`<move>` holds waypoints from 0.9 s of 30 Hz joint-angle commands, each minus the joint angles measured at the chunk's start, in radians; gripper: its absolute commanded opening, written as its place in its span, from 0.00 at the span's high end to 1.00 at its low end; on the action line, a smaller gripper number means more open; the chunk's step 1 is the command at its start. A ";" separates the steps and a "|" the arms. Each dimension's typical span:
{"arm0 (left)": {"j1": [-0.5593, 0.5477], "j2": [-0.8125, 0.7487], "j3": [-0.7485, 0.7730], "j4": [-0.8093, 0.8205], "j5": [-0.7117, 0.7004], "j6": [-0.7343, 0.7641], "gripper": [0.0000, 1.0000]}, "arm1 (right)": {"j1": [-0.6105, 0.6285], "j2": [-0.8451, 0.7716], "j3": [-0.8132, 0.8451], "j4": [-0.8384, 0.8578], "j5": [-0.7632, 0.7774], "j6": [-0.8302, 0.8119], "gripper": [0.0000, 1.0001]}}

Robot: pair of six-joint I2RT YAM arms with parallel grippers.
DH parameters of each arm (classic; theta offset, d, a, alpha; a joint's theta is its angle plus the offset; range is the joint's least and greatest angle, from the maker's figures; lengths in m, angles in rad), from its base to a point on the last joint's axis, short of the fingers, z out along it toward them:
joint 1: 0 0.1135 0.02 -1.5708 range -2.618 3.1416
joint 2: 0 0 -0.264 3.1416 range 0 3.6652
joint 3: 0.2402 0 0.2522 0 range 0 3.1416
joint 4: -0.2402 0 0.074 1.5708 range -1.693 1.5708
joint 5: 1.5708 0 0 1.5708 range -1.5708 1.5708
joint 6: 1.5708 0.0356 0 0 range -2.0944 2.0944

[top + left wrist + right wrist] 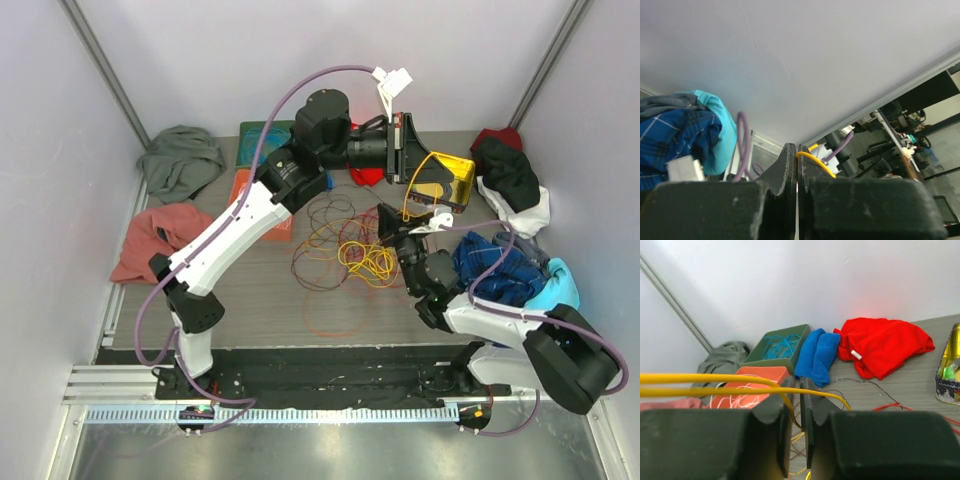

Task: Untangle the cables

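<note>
A tangle of yellow, red, orange and dark cables (340, 250) lies mid-table. My left gripper (415, 152) is raised over the far right side, shut on a yellow cable (815, 161) that comes out between its tips (797, 147). That cable (408, 195) runs down to my right gripper (388, 222), held well above the table beside the pile. In the right wrist view the jaws (801, 382) stand a narrow gap apart. One yellow strand (735, 390) drops into that gap and another lies across the finger tops.
A green tray (782, 345) holds a blue cable and an orange tray (760, 377) holds a white one. Red cloth (880, 342) and blue cloth (817, 355) lie at the back. A gold box (455, 180), plaid clothes (500, 265) and grey clothing (180, 160) ring the table.
</note>
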 commanded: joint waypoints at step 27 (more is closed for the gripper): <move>0.044 0.002 0.148 -0.130 -0.208 0.169 1.00 | 0.052 -0.364 0.032 -0.385 -0.182 -0.016 0.42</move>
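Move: The yellow pile lies almost straight under the right hand, some 23 cm down, about 1 cm ahead and 2 cm to its left. From that hand the red coils are about 5 cm right and 2 cm ahead, the brown coils 14 cm left and level, and the yellow tin 21 cm ahead and 16 cm right. From the high left hand, which grips a yellow strand, the pile lies roughly 13 cm ahead, 9 cm left and 49 cm down. Back and up goes the right hand, its fingers spreading wide and letting go of the yellow cable; it backs off about 5 cm, rising as far before sinking again by half, and turns a little counter-clockwise. Meanwhile the left hand keeps its pinch on the yellow strand and carries it some 5 cm forward and slightly left, staying high and swinging about 15 degrees counter-clockwise. ##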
